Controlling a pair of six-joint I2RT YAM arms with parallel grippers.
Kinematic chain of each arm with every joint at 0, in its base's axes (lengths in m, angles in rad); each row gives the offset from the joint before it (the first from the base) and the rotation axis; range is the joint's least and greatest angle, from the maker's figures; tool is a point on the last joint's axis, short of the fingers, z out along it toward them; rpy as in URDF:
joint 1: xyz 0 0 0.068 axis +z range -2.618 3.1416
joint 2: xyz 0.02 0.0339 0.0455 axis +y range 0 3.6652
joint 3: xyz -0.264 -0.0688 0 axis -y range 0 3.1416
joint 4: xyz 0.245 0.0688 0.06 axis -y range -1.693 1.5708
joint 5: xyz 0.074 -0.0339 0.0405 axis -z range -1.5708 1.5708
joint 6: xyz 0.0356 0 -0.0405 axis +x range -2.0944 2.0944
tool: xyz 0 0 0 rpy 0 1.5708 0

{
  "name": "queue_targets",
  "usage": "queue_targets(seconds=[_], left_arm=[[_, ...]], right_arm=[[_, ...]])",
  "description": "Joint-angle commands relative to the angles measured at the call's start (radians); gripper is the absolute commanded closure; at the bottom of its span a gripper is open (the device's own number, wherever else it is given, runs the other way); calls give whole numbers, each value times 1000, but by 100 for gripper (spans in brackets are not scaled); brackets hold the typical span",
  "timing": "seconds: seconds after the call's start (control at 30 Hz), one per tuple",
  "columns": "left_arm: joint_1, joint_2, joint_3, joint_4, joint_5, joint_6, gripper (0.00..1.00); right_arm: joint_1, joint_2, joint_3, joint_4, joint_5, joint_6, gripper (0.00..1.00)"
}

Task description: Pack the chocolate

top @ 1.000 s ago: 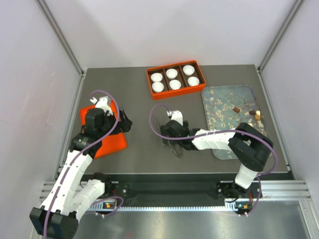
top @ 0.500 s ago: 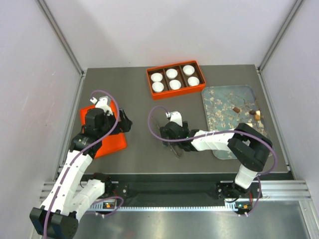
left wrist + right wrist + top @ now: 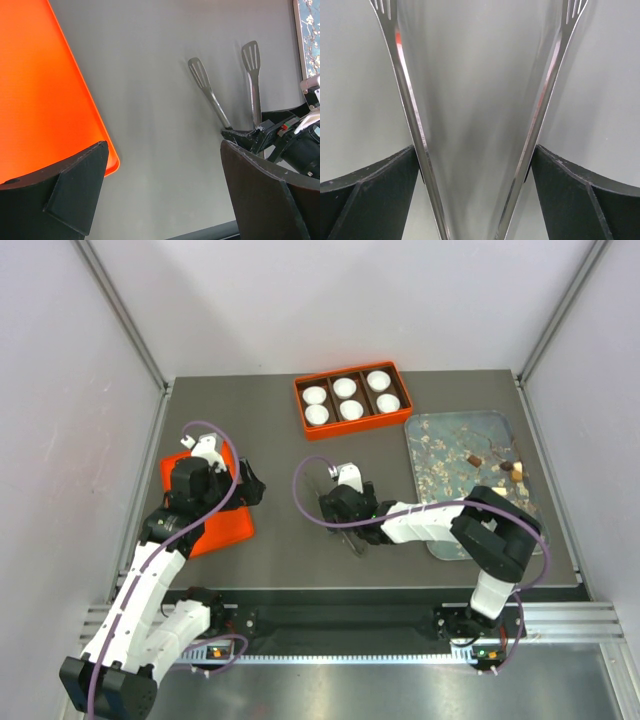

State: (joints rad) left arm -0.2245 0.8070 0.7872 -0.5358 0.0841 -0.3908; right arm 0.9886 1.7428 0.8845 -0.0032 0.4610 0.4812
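The chocolate (image 3: 474,459) is a few small brown lumps at the right side of the grey-blue tray (image 3: 447,432). Metal tongs (image 3: 410,100) lie on the grey table between the arms. My right gripper (image 3: 477,165) straddles them, one finger against the outside of each tong arm. In the top view this gripper (image 3: 338,518) sits at mid-table with the tongs (image 3: 356,543) poking out beneath it. The left wrist view shows the tongs' (image 3: 212,97) slotted tips. My left gripper (image 3: 165,190) is wide open and holds nothing; from above it (image 3: 250,485) hovers by the orange lid (image 3: 215,525).
An orange box (image 3: 350,400) with three compartments stands at the back centre, with several white paper cups (image 3: 345,388) in it. The right arm's purple cable loops over the table left of the tongs. The tray sits near the table's right edge.
My right gripper has shifted slightly left and narrowed a little onto the tong arms. The left arm has not moved.
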Motion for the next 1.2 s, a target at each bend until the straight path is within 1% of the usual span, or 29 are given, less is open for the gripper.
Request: queue_targets(seconds=[0.0, 0.07, 0.1, 0.17, 0.27, 0.4, 0.43, 0.57, 0.7, 0.97, 1.1, 1.17], left_arm=[[-4, -9, 7, 19, -7, 12, 2], [-4, -6, 7, 19, -6, 12, 2], [-4, -6, 7, 20, -6, 13, 2], [-4, -8, 9, 19, -7, 12, 2], [-4, -8, 7, 19, -7, 12, 2], [-4, -8, 7, 20, -3, 12, 2], [-4, -8, 6, 22, -1, 12, 2], [-4, -9, 6, 22, 0, 12, 2], [-4, -9, 4, 23, 2, 12, 2], [-4, -8, 3, 25, 8, 13, 2], [-4, -5, 1, 28, 11, 13, 2], [-4, 0, 3, 27, 16, 13, 2]], right_arm=[[21, 37, 7, -4, -4, -3, 12], [21, 34, 5, -4, -4, -6, 14], [21, 29, 7, -6, -4, -9, 17], [21, -3, 16, -36, -4, -10, 19], [19, -71, 48, -121, -13, -26, 27], [9, -146, 143, -259, -68, -73, 32], [1, -172, 158, -308, -77, -78, 32], [-27, -232, 232, -417, -142, -92, 34], [-56, -267, 315, -503, -225, -104, 34], [-91, -301, 399, -586, -263, -115, 37], [-142, -324, 392, -592, -275, -116, 39], [-191, -336, 383, -600, -282, -116, 40]])
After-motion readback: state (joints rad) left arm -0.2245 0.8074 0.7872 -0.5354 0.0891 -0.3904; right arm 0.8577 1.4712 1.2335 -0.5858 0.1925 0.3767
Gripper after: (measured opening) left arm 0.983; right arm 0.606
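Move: Between the right hand's wide-open fingers lie the tongs, their middle at or just below the hand point, the slotted heads pointing ahead and to the left. From that hand, the box with white cups is some 26 cm ahead and 4 cm to the right; the chocolate tray's middle is about 6 cm ahead and 28 cm to the right, both about table height. From the left hand, the tongs are about 14 cm to the right, 1 cm ahead and 18 cm below. Squeezing inward from the outer sides of the two tong arms, the right fingers close by about a third of their range, then the hand lifts the tongs straight up off the table, fast, some 15 cm. It turns roughly 10 degrees, mostly counter-clockwise, keeps the squeeze, and drifts about 2 cm right towards the chocolate tray at the top. ##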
